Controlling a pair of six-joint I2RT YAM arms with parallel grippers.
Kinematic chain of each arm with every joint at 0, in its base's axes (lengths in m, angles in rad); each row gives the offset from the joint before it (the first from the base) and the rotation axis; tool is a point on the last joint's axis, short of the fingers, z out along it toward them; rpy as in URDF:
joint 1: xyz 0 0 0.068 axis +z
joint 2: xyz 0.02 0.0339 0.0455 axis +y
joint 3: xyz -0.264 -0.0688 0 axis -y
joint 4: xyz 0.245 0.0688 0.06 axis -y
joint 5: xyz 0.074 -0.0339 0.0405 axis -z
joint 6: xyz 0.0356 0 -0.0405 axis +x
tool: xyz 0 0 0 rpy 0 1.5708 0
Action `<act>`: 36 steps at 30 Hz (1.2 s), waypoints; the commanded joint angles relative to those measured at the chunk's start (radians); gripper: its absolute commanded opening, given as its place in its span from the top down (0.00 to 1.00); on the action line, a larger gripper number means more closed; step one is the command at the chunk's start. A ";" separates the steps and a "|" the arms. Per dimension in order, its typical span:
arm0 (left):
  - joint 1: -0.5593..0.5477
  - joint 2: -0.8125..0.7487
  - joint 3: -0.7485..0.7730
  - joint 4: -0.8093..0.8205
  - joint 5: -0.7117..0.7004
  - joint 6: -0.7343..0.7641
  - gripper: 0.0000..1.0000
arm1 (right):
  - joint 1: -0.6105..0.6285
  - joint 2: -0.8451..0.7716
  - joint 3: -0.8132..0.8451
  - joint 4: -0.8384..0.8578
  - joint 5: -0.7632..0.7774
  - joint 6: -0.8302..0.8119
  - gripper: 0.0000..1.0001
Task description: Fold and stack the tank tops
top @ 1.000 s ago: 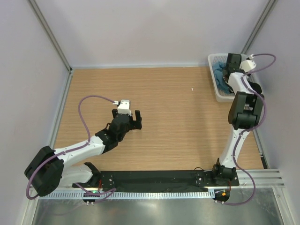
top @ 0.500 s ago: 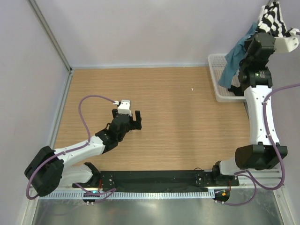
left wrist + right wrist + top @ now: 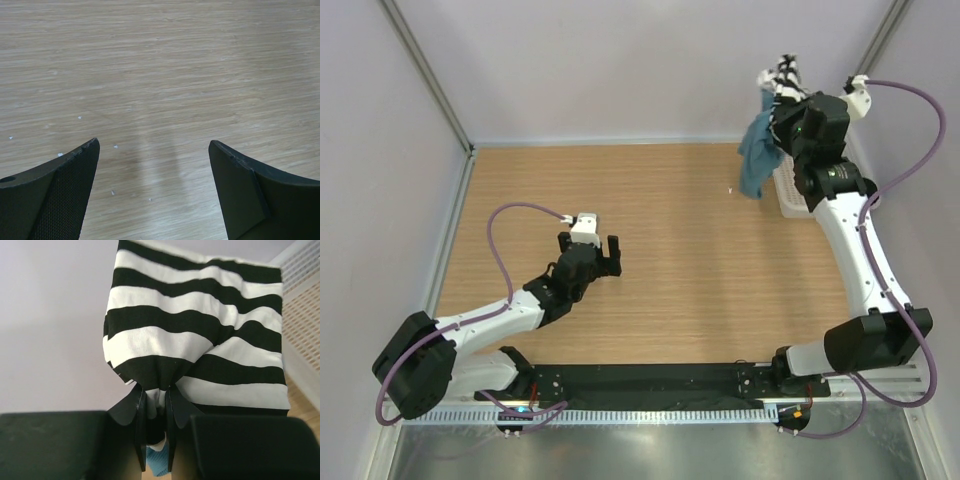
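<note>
My right gripper [image 3: 788,100] is raised high at the back right, shut on a bunch of cloth. The black and white striped tank top [image 3: 200,340] is pinched between its fingers [image 3: 137,412] and fills the right wrist view; it shows as a small bundle [image 3: 782,75] from above. The teal-blue tank top [image 3: 756,155] hangs below the same grip, and a bit of it [image 3: 157,465] shows between the fingers. My left gripper [image 3: 603,245] hovers low over the bare wooden table [image 3: 670,250], left of centre, open with nothing between its fingers [image 3: 70,185].
A white plastic mesh basket [image 3: 790,195] stands at the back right edge, partly hidden by my right arm; its wall [image 3: 305,300] shows at the right of the right wrist view. Small white specks [image 3: 80,118] lie on the wood.
The right arm lifted both tank tops out of the basket, high up, then swung them left and lower over the table's back right. The left arm has not moved.
</note>
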 commanded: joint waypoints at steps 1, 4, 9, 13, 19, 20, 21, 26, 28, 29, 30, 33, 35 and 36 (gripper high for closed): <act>-0.005 -0.022 0.020 0.016 -0.036 0.010 0.10 | 0.016 -0.122 -0.010 0.086 -0.041 -0.020 0.99; -0.005 -0.033 0.012 0.022 -0.028 0.012 0.09 | 0.017 -0.125 -0.003 0.075 -0.101 -0.043 0.99; -0.005 -0.042 0.004 0.036 -0.010 0.018 0.08 | -0.006 -0.099 0.013 0.042 0.015 -0.086 0.99; -0.006 -0.053 0.000 0.033 -0.011 0.018 0.08 | -0.064 -0.049 0.011 0.045 0.012 -0.084 0.79; -0.005 -0.058 -0.003 0.035 -0.011 0.016 0.07 | -0.199 0.095 -0.006 0.019 0.018 -0.032 0.54; -0.005 -0.056 -0.003 0.035 -0.010 0.016 0.08 | -0.205 0.121 0.002 -0.001 -0.006 -0.043 0.16; -0.005 -0.056 -0.002 0.035 -0.005 0.016 0.07 | -0.205 0.141 0.016 -0.035 -0.011 -0.051 0.12; -0.005 -0.058 -0.002 0.032 -0.008 0.018 0.07 | -0.193 0.079 -0.145 -0.017 -0.017 -0.043 0.12; -0.005 -0.064 -0.003 0.030 -0.013 0.018 0.07 | -0.172 0.025 -0.225 -0.007 0.018 -0.066 0.12; -0.005 -0.067 -0.006 0.033 -0.010 0.018 0.07 | -0.165 0.010 -0.242 -0.017 0.058 -0.081 0.12; -0.006 -0.068 -0.006 0.035 -0.011 0.018 0.07 | -0.161 0.000 -0.256 -0.029 0.079 -0.090 0.12; -0.006 -0.064 -0.005 0.036 -0.007 0.018 0.07 | -0.152 -0.055 -0.328 -0.032 0.118 -0.120 0.11; -0.006 -0.059 -0.003 0.036 -0.005 0.018 0.07 | -0.152 -0.069 -0.371 -0.015 0.124 -0.126 0.11; -0.005 -0.059 -0.002 0.036 -0.006 0.018 0.07 | -0.152 -0.064 -0.374 -0.015 0.133 -0.124 0.12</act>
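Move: The right gripper still pinches the striped tank top, swung out about 8 cm ahead of it, and the blue one, hanging roughly 7 cm to its left and 10 cm below. The basket they go to is about 12 cm ahead, 19 cm right and 33 cm below; the black top in it sits some 6 cm ahead and 29 cm right, just as low. From the left gripper the basket is about 28 cm ahead, 60 cm right and 5 cm lower. Finish the short leftward flick of the right gripper, draw it back about 2 cm, then swing it quickly right, forward and down towards the basket. Throw the fingers wide in mid-swing to let go of both tops. Keep sinking to about 17 cm lower, tipping the fingers down some 25 degrees, and pull back empty from over the near side. ##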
